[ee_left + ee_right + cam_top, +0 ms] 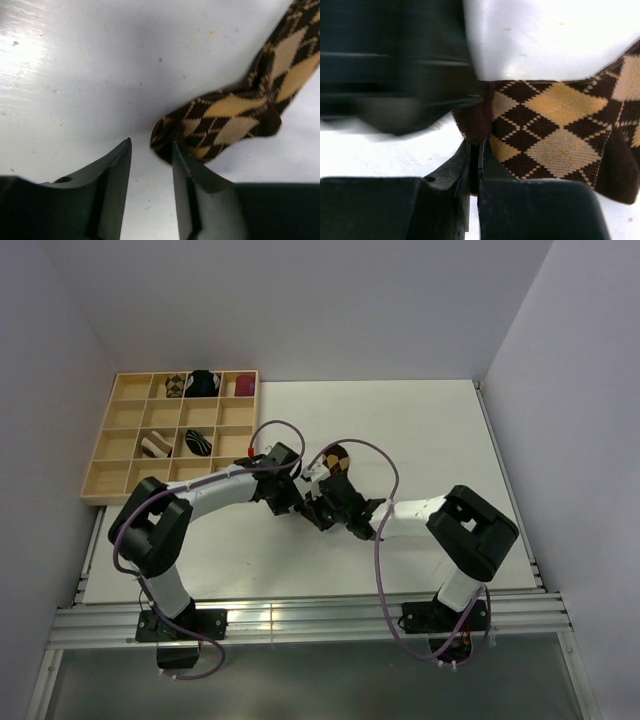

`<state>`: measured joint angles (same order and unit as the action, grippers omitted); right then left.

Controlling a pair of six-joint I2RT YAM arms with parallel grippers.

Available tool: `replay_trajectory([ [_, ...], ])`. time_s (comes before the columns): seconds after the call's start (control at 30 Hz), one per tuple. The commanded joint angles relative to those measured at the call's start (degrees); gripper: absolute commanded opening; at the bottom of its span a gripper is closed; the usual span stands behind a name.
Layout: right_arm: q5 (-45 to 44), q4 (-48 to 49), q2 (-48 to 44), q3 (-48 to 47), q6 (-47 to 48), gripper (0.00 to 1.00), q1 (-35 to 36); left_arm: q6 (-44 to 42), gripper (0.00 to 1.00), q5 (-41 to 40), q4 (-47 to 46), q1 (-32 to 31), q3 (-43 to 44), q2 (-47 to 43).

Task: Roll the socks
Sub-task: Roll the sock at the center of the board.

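Observation:
A brown-and-tan argyle sock (338,458) lies flat mid-table, where both arms meet. In the right wrist view my right gripper (475,143) is shut on the dark brown end of this argyle sock (555,130), its jaws pinched together on the fabric. My left gripper (151,144) stands open with only bare table between its fingers, and one finger (186,165) sits against the sock's near end (225,117). From above, the left gripper (300,502) and right gripper (326,506) are side by side. A brown-and-cream striped sock (155,444) and a black thin-striped sock (198,441) rest in tray cells.
A wooden compartment tray (120,455) stands at the table's back left. Its top row holds an argyle bundle (174,386), a black-and-blue bundle (204,383) and a maroon bundle (244,386). The left arm's black body (395,65) looms blurred close to the right wrist camera.

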<state>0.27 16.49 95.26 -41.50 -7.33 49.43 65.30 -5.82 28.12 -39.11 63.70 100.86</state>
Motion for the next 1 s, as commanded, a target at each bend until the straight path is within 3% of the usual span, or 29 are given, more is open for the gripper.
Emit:
replay_trajectory([
  [0.0, 11.2, -2.0, -1.2, 1.2, -4.5, 0.00, -5.7, 3.1, 0.44, -1.8, -4.0, 0.7, -1.7, -7.1],
  [0.2, 31.0, -1.8, 3.6, -1.2, -10.0, 0.00, -14.1, 6.9, 0.53, -5.2, -10.1, 0.9, -8.1, -14.8],
  [0.4, 49.5, 14.5, 10.0, 2.1, -23.8, 0.00, -23.0, 7.0, 0.54, -3.8, -16.6, 0.7, -13.2, -18.0],
  [0.6, 54.6, 22.5, 17.7, 4.3, -34.6, 0.00, -27.5, 6.7, 0.53, -1.7, -19.7, -1.4, -14.7, -16.0],
  [0.77, 54.0, 19.1, 19.8, 3.4, -35.0, 0.00, -28.6, 7.2, 0.55, -0.3, -23.6, -2.5, -16.7, -14.1],
  [0.83, 54.0, 18.1, 20.2, 2.8, -34.9, 0.00, -28.7, 7.0, 0.68, 0.7, -25.4, -2.6, -16.6, -12.6],
  [0.97, 53.9, 16.7, 21.4, 2.0, -34.7, 0.00, -28.9, 6.9, 0.72, 0.4, -27.1, -2.9, -16.6, -10.4],
])
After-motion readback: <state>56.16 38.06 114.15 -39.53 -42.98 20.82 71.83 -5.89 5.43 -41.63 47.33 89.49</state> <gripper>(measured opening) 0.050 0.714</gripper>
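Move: The right hand's shut fingers already hold the sock by its cuff edge. The sock's middle lies about 7 cm ahead of this hand and 3 cm right, its toe end some 15 cm ahead and 5 cm right, both just below hand height. For the left hand the cuff end is about 1 cm ahead, 2 cm right and 2 cm lower. The wooden tray's middle is roughly 18 cm ahead of the left hand and 24 cm left. Keeping its pinch on the cuff, the right hand carries it about 4 cm to the right, low over the table, while the wrist rolls some 60 degrees, clockwise looking along the fingers, winding the edge over onto the sock until the fingers lie flatter and point left. Meanwhile the left hand lifts about 6 cm clear beside the cuff, tips its fingers forward and right, then comes back down nearly 4 cm and about 3 cm right, opening wider as it waits empty beside the roll. ##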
